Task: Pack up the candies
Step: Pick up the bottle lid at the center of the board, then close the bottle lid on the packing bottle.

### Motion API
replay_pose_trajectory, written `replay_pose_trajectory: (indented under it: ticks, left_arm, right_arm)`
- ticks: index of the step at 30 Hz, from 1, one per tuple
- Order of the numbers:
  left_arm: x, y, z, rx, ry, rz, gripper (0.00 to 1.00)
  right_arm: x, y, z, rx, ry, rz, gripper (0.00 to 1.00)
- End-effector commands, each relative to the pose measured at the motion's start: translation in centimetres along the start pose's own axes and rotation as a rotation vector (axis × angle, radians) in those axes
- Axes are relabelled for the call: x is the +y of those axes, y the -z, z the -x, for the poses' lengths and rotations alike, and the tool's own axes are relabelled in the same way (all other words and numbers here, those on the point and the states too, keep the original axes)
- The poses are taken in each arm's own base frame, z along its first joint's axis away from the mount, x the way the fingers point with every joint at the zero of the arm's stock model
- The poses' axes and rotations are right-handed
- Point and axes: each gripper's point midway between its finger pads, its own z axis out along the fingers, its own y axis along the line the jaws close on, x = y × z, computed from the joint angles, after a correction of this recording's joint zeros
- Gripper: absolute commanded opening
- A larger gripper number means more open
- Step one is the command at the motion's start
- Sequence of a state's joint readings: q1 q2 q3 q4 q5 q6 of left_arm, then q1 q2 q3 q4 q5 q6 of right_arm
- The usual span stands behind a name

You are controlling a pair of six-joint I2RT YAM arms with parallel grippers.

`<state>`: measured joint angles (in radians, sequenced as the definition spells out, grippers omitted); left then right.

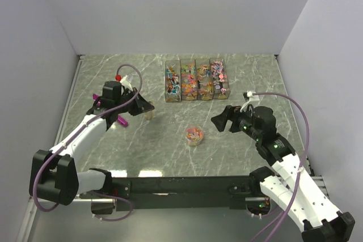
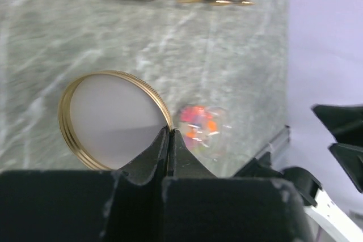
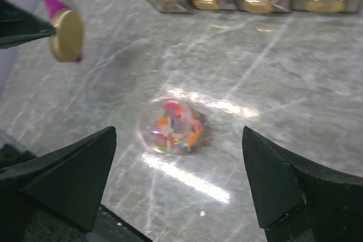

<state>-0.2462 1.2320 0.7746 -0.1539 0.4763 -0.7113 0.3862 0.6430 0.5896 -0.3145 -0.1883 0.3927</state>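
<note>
The candies (image 1: 194, 134) fill a small clear round jar (image 3: 173, 126) standing open in the middle of the table, blurred in the left wrist view (image 2: 198, 126). My left gripper (image 1: 148, 106) is shut on the rim of a round tan lid (image 2: 113, 120), held on edge above the table to the left of the jar. The lid (image 3: 66, 35) also shows in the right wrist view. My right gripper (image 1: 218, 120) hangs to the right of the jar, jaws wide open and facing it (image 3: 178, 130), with nothing between them.
Several clear boxes of mixed candies (image 1: 195, 80) stand in a row at the back centre. A magenta scoop (image 1: 122, 121) lies on the table under my left arm. Grey walls close in the table on three sides.
</note>
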Motion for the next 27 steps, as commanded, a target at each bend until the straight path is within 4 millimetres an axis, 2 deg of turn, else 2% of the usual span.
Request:
replay_pose_trajectory:
  ticks: [1,6,7,9,10,11,12,14,15,17,18,22,27]
  left_arm:
    - [-5.2,1.4,1.4,-0.032,-0.059,-0.212,0.01]
    - [-7.5,2.0,1.3,-0.018,-0.042,-0.331,0.01]
    - [-8.3,2.3,1.5,-0.018,-0.05,-0.375,0.01]
    - [-9.0,2.5,1.5,-0.005,0.007,-0.411,0.01]
    - [-9.9,2.7,1.7,-0.013,0.002,-0.454,0.01]
    - [-10.2,2.8,1.5,0.002,0.051,-0.468,0.01]
    - [-10.7,2.9,1.2,0.013,0.063,-0.488,0.01]
    - [-11.8,3.1,1.2,0.014,0.092,-0.528,0.01]
    - [-12.0,3.1,1.1,0.013,0.103,-0.534,0.01]
    - [-13.1,3.2,1.0,0.01,0.119,-0.568,0.01]
    - [-13.3,3.2,0.9,0.01,0.127,-0.574,0.01]
    - [-14.5,3.3,1.0,-0.013,0.166,-0.601,0.01]
    - [-15.8,3.7,1.3,-0.052,0.246,-0.635,0.01]
  right_arm:
    - [4.0,0.4,3.3,-0.086,-0.003,0.178,1.0]
    - [6.4,-0.9,3.9,-0.079,-0.013,0.321,1.0]
    - [6.6,-1.6,3.3,-0.042,-0.021,0.339,1.0]
    - [8.2,-1.9,4.3,-0.074,-0.025,0.43,1.0]
    - [8.2,-2.7,4.2,-0.059,-0.041,0.44,1.0]
    - [8.9,-2.8,5.1,-0.093,-0.037,0.479,1.0]
    - [9.6,-3.4,4.7,-0.053,-0.05,0.521,1.0]
    - [10.3,-4.0,5.0,-0.038,-0.055,0.56,1.0]
    - [11.0,-4.2,5.9,-0.055,-0.054,0.589,1.0]
    - [11.6,-5.4,5.4,-0.02,-0.07,0.624,1.0]
    - [12.4,-5.4,6.3,-0.049,-0.066,0.661,1.0]
    - [13.5,-7.4,6.1,-0.011,-0.057,0.707,1.0]
    - [14.8,-8.8,6.7,-0.01,-0.055,0.772,1.0]
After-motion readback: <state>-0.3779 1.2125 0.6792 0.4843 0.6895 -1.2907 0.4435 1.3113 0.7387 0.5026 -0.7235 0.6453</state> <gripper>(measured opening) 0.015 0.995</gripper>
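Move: The lid is already pinched in the shut left gripper; from the open right hand it lies about 28 cm left, 6 cm ahead and 5 cm lower. So the right gripper is some 27 cm right of the left hand, 7 cm back and slightly higher. The candy jar stands 17 cm right and 5 back of the left hand, 11 left and 2 ahead of the right one. The candy box lies 19 cm right and 22 ahead of the left hand, 9 left and 29 ahead of the right, both well below. Raise the lid about 11 cm with the left gripper kept shut on its rim, carrying it right towards the other hand, and roll the wrist some 30 degrees so its right side comes up. Meanwhile sweep the right gripper about 14 cm left towards the lid, with some forward and upward travel, turning counter-clockwise and rolling its left side up, fingers kept wide open. ##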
